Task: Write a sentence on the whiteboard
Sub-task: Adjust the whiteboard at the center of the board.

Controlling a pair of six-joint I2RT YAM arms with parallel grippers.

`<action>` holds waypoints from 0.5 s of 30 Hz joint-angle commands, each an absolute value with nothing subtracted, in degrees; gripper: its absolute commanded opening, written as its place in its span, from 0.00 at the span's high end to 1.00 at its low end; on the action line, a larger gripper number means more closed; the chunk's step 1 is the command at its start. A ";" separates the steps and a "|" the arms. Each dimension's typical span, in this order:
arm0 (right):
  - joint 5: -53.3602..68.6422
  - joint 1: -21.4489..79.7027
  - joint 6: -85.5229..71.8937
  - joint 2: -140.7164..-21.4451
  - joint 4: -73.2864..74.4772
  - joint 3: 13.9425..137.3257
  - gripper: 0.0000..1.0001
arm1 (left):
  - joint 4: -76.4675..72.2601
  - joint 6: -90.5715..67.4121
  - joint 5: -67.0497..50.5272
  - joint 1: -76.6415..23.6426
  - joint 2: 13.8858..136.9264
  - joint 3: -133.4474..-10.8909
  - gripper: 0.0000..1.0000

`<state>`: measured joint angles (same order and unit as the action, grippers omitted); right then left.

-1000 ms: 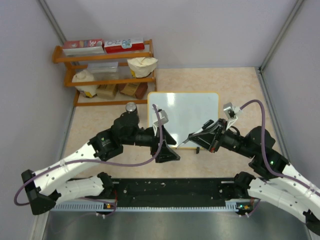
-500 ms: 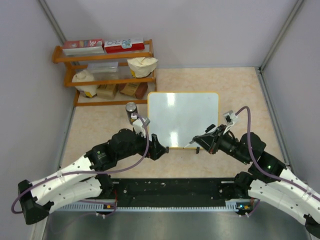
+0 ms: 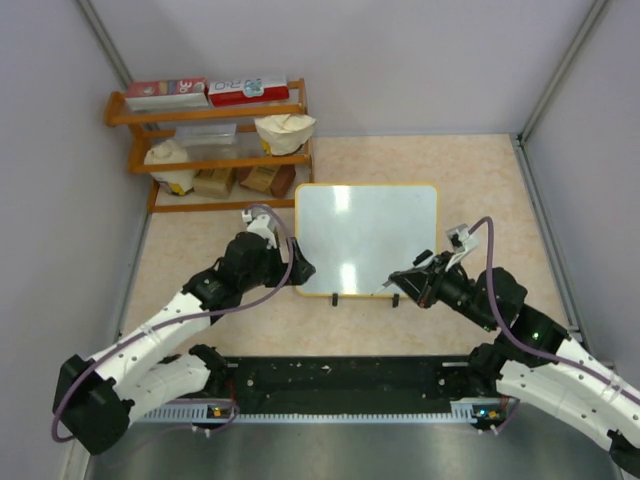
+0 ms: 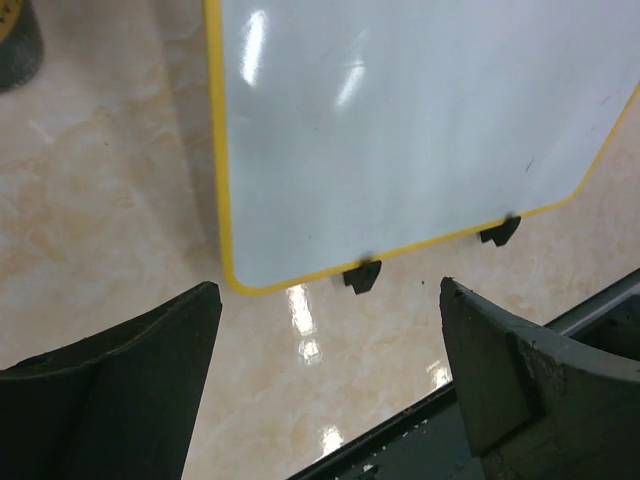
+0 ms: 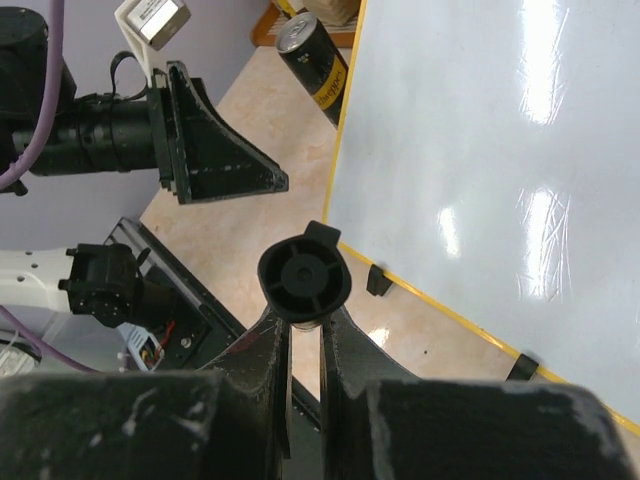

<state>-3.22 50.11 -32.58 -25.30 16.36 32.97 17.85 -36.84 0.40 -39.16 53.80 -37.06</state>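
The whiteboard [image 3: 366,238] stands tilted on the beige table, white with a yellow frame and two black clip feet [image 4: 362,274] on its near edge. Its surface [image 4: 400,130] shows only glare; no sentence shows on it. My left gripper [image 3: 296,270] stands open at the board's near left corner, nothing between its fingers [image 4: 330,300]. My right gripper [image 3: 405,285] is shut on a black marker [image 5: 304,277], held beside the board's near edge with its tip pointing left. The left gripper's fingers [image 5: 220,165] also show in the right wrist view.
A black and yellow can [image 5: 315,65] stands left of the board; the left wrist hides it in the top view. A wooden shelf [image 3: 210,140] with boxes and bags fills the back left. A black rail [image 3: 340,380] runs along the near table edge.
My left arm has pulled back from the board's near edge toward its left side, and its jaws have opened wider. The can is now covered in the top view. The right gripper shifted slightly right.
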 commanded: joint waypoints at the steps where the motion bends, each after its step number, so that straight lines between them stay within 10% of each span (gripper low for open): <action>1: -4.66 50.19 -31.73 -25.23 15.12 33.22 1.00 | 6.97 -34.72 -9.83 -32.09 54.40 -35.16 0.07; 15: 21.86 38.52 -31.90 -31.89 4.93 35.50 1.00 | -15.46 -31.64 -19.51 -24.08 65.29 -30.93 0.09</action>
<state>8.60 42.96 -31.57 -29.69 12.01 32.99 -6.37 -33.82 -16.51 -24.75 62.35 -30.72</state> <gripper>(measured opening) 0.066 0.917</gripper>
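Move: The whiteboard lies flat on the table, its middle about 9 cm ahead of the left hand, 17 cm to its right and some 13 cm below. The drink can stands about 10 cm ahead and 11 cm left of that hand; the nearer black clip, on the board's front edge, is roughly 8 cm back and 8 cm right. From the right hand, the board's middle lies some 16 cm ahead, 5 cm left and about 24 cm down. Along the whiteboard's left edge, away from its near left corner, the left hand travels forward about 5 cm at nearly constant height, fingers still wide open and clear of the board. Its wrist rolls about 10 degrees, left side sinking. ##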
